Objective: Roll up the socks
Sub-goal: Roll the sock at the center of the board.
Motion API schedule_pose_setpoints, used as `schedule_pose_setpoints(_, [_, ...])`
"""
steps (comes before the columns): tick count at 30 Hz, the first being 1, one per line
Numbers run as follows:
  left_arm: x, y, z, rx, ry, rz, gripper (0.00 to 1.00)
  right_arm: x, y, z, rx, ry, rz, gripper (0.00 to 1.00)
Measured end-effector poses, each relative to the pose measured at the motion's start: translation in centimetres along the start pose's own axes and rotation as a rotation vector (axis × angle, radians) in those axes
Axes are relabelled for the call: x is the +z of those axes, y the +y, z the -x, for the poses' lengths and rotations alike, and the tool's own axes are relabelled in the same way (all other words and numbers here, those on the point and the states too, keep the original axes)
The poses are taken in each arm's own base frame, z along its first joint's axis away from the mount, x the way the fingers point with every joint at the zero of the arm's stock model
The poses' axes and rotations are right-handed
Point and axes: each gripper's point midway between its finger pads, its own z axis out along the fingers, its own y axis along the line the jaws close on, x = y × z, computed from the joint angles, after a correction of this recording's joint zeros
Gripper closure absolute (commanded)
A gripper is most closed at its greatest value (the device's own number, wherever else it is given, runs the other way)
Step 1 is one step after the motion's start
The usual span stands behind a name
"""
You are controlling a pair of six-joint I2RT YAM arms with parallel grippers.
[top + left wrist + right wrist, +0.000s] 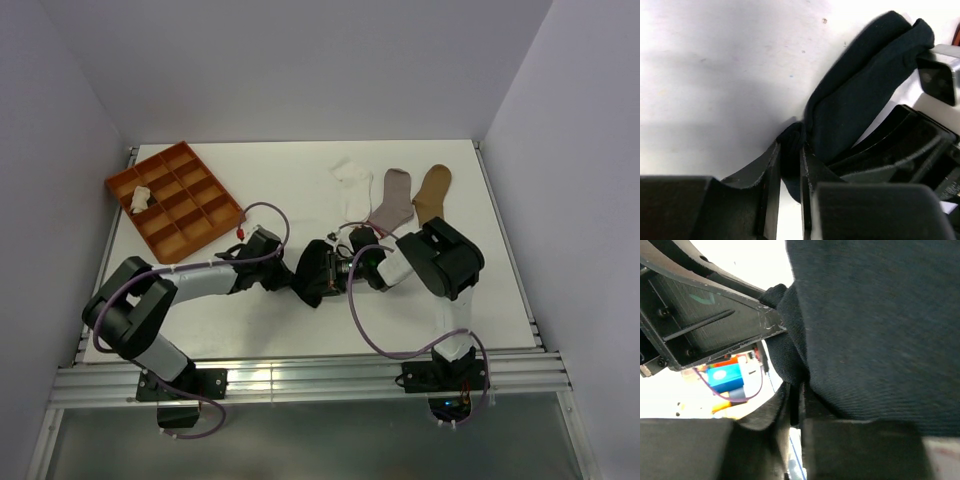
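A plain black sock (312, 272) hangs bunched between my two grippers in the middle of the table. My left gripper (293, 272) holds its left side; in the left wrist view the jaws (791, 150) pinch a fold of the black sock (865, 95). My right gripper (338, 268) holds the other side, and in the right wrist view it (797, 392) is shut on the edge of the black sock (875, 330). Flat at the back lie a white sock (352, 180), a grey sock (393, 202) and a tan sock (432, 192).
An orange compartment tray (190, 215) stands at the back left, with a cream sock (140, 198) in one of its cells. Side walls close the table in on the left and right. The metal frame rail (300, 380) runs along the near edge.
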Motion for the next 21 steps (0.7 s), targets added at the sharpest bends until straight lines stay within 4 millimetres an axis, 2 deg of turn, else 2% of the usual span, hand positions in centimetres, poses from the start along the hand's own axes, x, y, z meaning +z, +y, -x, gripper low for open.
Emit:
schedule_pose_setpoints(2, [0.2, -0.3, 0.0, 0.015, 0.012, 0.005, 0.92, -0.2, 0.0, 0.1, -0.016, -0.011, -0.024, 0.72])
schedule_pose_setpoints(5, [0.6, -0.7, -0.1, 0.037, 0.031, 0.018, 0.94, -0.5, 0.2, 0.3, -0.057, -0.029, -0.061, 0.62])
schedule_pose_setpoints(8, [0.8, -1.2, -0.1, 0.073, 0.045, 0.037, 0.94, -0.9, 0.7, 0.6, -0.133, -0.068, -0.119, 0.58])
schedule_pose_setpoints(14, [0.9, -1.3, -0.1, 0.154, 0.067, 0.094, 0.94, -2.3, 1.0, 1.6, -0.338, -0.195, -0.329, 0.57])
schedule_pose_setpoints(17, [0.9, -1.3, 0.0, 0.192, 0.076, 0.121, 0.94, -3.1, 2.2, 2.1, -0.485, -0.279, -0.434, 0.57])
schedule_pose_setpoints(21, [0.9, -1.3, 0.0, 0.227, 0.085, 0.142, 0.94, -3.2, 4.2, 1.7, -0.658, -0.345, -0.507, 0.55])
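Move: Both hands hold the near end of the black sock. Its middle lies about 7 cm ahead of the right hand and 1 cm to the left, at table level just below it; from the left hand, 3 cm ahead and 5 cm to the right. The left gripper's pinch is some 5 cm left and 4 cm ahead of the right hand. From the right hand, the grey sock lies roughly 27 cm ahead and 19 cm right, the white sock 30 cm ahead and 10 cm right. The right fingers open to nearly half and let go of the black sock's near right corner, then the hand rises about 5 cm, edging a little forward and right, while the wrist rolls and swings some 50 degrees so that the fingers, first pointing left, come to point left, forward and more steeply down over the sock's end. The left hand keeps its pinch on the near left corner, shifting some 1.5 cm right and slightly forward and tilting 15 degrees or so before holding there. ##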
